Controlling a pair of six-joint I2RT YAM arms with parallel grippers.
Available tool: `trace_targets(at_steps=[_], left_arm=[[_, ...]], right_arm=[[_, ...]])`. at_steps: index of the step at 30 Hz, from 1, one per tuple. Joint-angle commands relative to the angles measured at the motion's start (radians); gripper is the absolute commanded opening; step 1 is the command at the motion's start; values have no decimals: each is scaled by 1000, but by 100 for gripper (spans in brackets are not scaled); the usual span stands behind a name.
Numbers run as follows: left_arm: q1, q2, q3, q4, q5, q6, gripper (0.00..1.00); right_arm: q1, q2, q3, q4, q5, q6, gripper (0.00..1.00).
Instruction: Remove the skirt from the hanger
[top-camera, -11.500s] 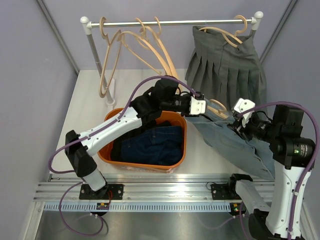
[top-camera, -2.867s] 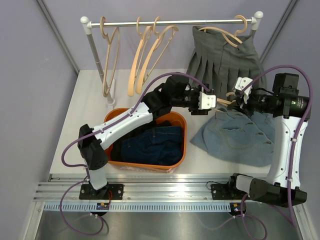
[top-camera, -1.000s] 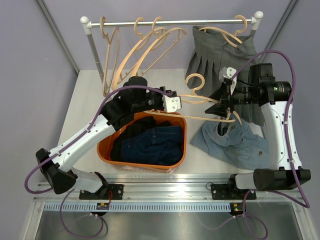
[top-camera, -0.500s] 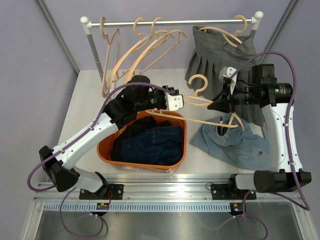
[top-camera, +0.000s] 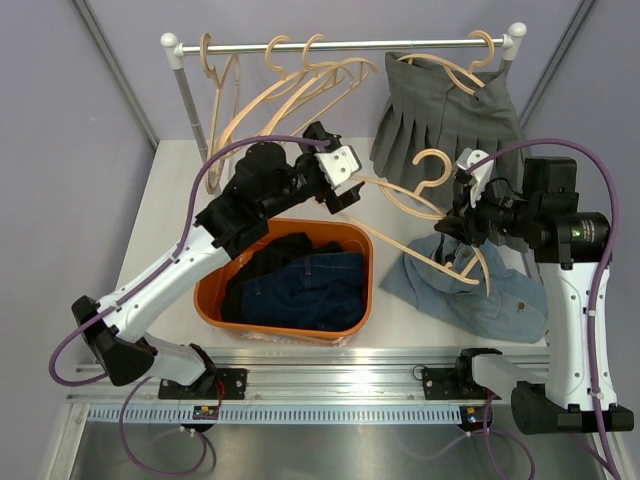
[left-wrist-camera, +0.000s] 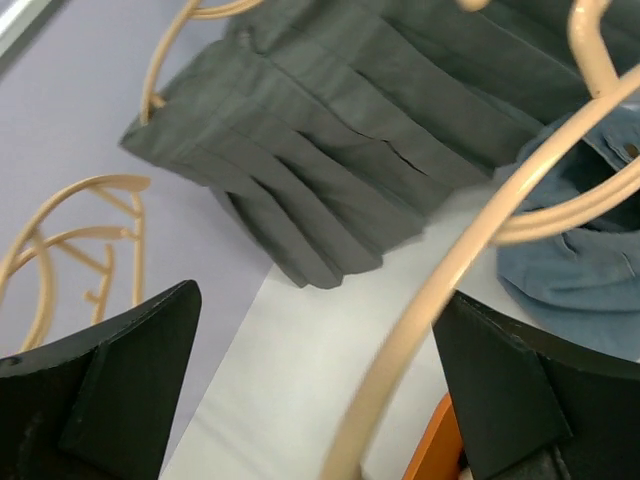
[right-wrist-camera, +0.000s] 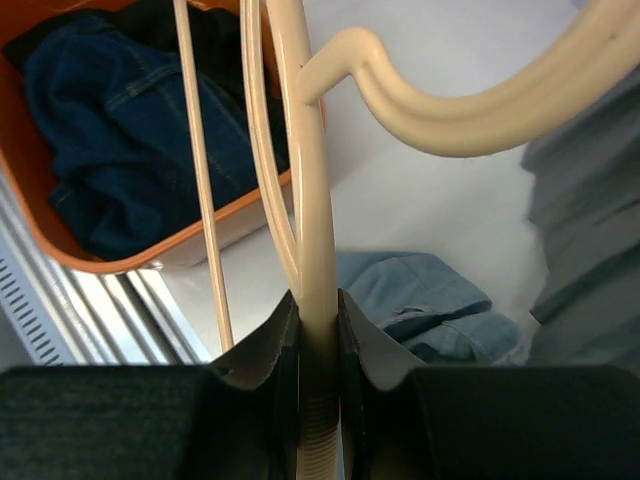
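Note:
The light blue denim skirt (top-camera: 480, 292) lies crumpled on the table at the right, off the hanger (top-camera: 434, 154). This bare beige hanger hangs tilted in the air above the skirt's left edge. My right gripper (top-camera: 452, 228) is shut on the hanger (right-wrist-camera: 300, 150) just below its hook, with the denim skirt (right-wrist-camera: 430, 300) beneath it. My left gripper (top-camera: 345, 172) stands open at the hanger's far left end. In the left wrist view one hanger arm (left-wrist-camera: 470, 250) runs between the spread fingers of the left gripper (left-wrist-camera: 320, 330), touching neither.
An orange basket (top-camera: 365, 250) holding dark jeans (top-camera: 310, 290) sits left of the denim skirt. Behind, a rail (top-camera: 340, 45) carries several empty hangers (top-camera: 280, 90) and a grey pleated skirt (top-camera: 450, 120) on its own hanger.
My left gripper has opened, let go of the hanger and risen toward the rail. My right gripper has shut on the hanger and carried it right and nearer.

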Motion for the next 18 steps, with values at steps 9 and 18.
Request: trace_targets(at_steps=[9, 18], left_arm=[[21, -219, -25, 114, -376, -159, 99], [20, -355, -119, -29, -420, -356, 99]], right_arm=[[-5, 54, 84, 143, 228, 178, 0], [15, 155, 236, 280, 452, 391, 0]])
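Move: Out ahead of the right hand, which still holds the bare wooden hanger, the free stretch of rail over the grey skirt lies about 23 cm forward, 3 cm left and some 12 cm higher. The grey skirt hangs about 17 cm ahead, level sideways; the light denim lies roughly 4 cm ahead, 6 cm right and 28 cm below. From the left hand that rail stretch is about 17 cm ahead, 16 cm right and 5 cm up; the hung empty hangers are some 12 cm ahead and 4 cm left. Carrying the pinched hanger towards the rail over the grey skirt, the right hand goes forward about 7 cm and some 4 cm to its right, rising 3 cm only late, and turns roughly 25 degrees clockwise. The left hand, fingers already wide open around the hanger's far end, clears it by swinging some 12 cm left and about 9 cm up, rolling its left side down and turning counter-clockwise, then sinks slightly. ##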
